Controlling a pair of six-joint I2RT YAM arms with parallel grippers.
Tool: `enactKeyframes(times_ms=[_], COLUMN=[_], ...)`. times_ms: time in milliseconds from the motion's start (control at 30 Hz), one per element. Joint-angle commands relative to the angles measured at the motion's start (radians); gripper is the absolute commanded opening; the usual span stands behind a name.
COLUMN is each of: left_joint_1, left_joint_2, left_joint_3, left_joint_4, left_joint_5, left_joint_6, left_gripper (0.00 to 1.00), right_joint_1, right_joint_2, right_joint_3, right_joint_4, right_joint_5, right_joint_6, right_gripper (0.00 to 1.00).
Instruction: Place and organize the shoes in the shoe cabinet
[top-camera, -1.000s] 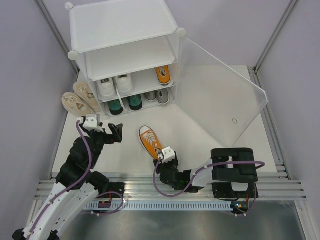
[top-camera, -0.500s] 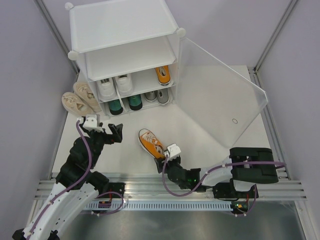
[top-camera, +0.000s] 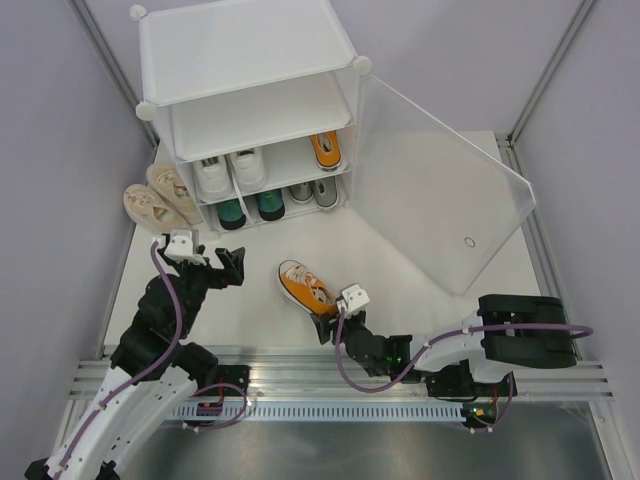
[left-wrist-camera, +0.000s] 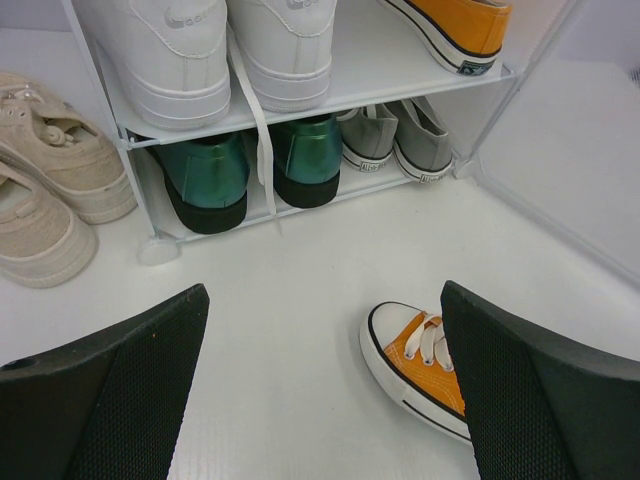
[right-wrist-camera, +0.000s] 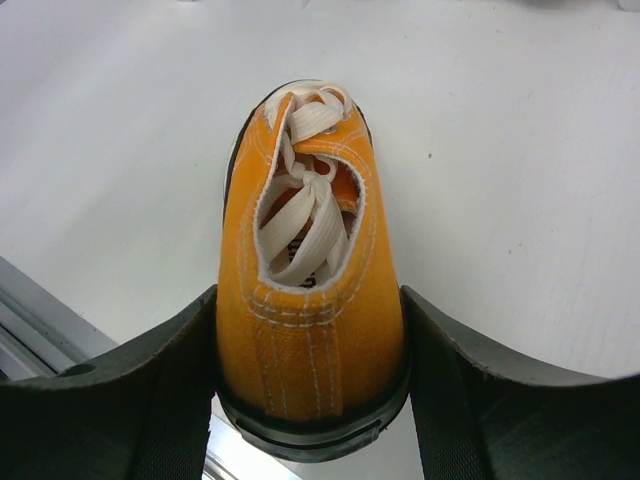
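An orange shoe (top-camera: 299, 284) with white laces is held with its heel off the table in front of the shoe cabinet (top-camera: 250, 60), toe pointing far-left. My right gripper (top-camera: 335, 318) is shut on its heel; in the right wrist view the fingers (right-wrist-camera: 180, 370) press both sides of the heel (right-wrist-camera: 305, 370). My left gripper (top-camera: 235, 265) hovers open to the shoe's left, nothing between its jaws (left-wrist-camera: 322, 300), the shoe's toe (left-wrist-camera: 415, 355) beside its right finger. In the cabinet stand white shoes (top-camera: 230, 172), an orange shoe (top-camera: 325, 148), green shoes (top-camera: 250, 208) and grey shoes (top-camera: 312, 190).
Two beige shoes (top-camera: 160, 197) lie on the table left of the cabinet, outside it. The clear door (top-camera: 440, 190) stands swung open to the right over the table. A white lace (left-wrist-camera: 262, 140) hangs from the middle shelf over the green shoes. Grey walls close both sides.
My right gripper has drawn the orange shoe's heel to the right and up, turning the toe further left; the right arm's elbow swung right. The left arm has stayed still.
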Motion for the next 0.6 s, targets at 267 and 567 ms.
enactKeyframes(times_ms=[267,567], left_joint_1=[-0.005,-0.005], left_joint_2=[-0.007,-0.003], left_joint_3=[-0.003,-0.002], left_joint_4=[0.039,0.039], left_joint_5=[0.006,0.007], left_joint_6=[0.026,0.026], left_gripper=[1.0,1.0], right_joint_1=[0.004,-0.011], right_joint_2=[-0.005,0.066], right_joint_3=[0.199,0.173], right_joint_4=[-0.236,-0.264], right_joint_5=[-0.112,-0.17], right_joint_6=[-0.155,-0.015], right_gripper=[0.09,0.94])
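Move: The right hand already holds the orange shoe by its heel, clear of the table; the shoe's middle lies about 6 cm ahead, 5 cm to the left and 3 cm below the hand, its toe pointing forward-left and down. Beyond, the grey shoes on the cabinet's bottom shelf stand roughly 28 cm ahead and 3 cm left, the teal shoes about 26 cm ahead and 14 cm left. From the left hand the orange shoe is some 17 cm right, about level fore and aft, and 20 cm below. The right fingers let go of the orange shoe's heel, opening wide at the end of a quick swing of about 3 cm to the left over the bare table. The hand first lifts about 1.5 cm, then sinks 2 cm and draws back slightly, rolling its left side down about 10 degrees and turning a little counter-clockwise. ##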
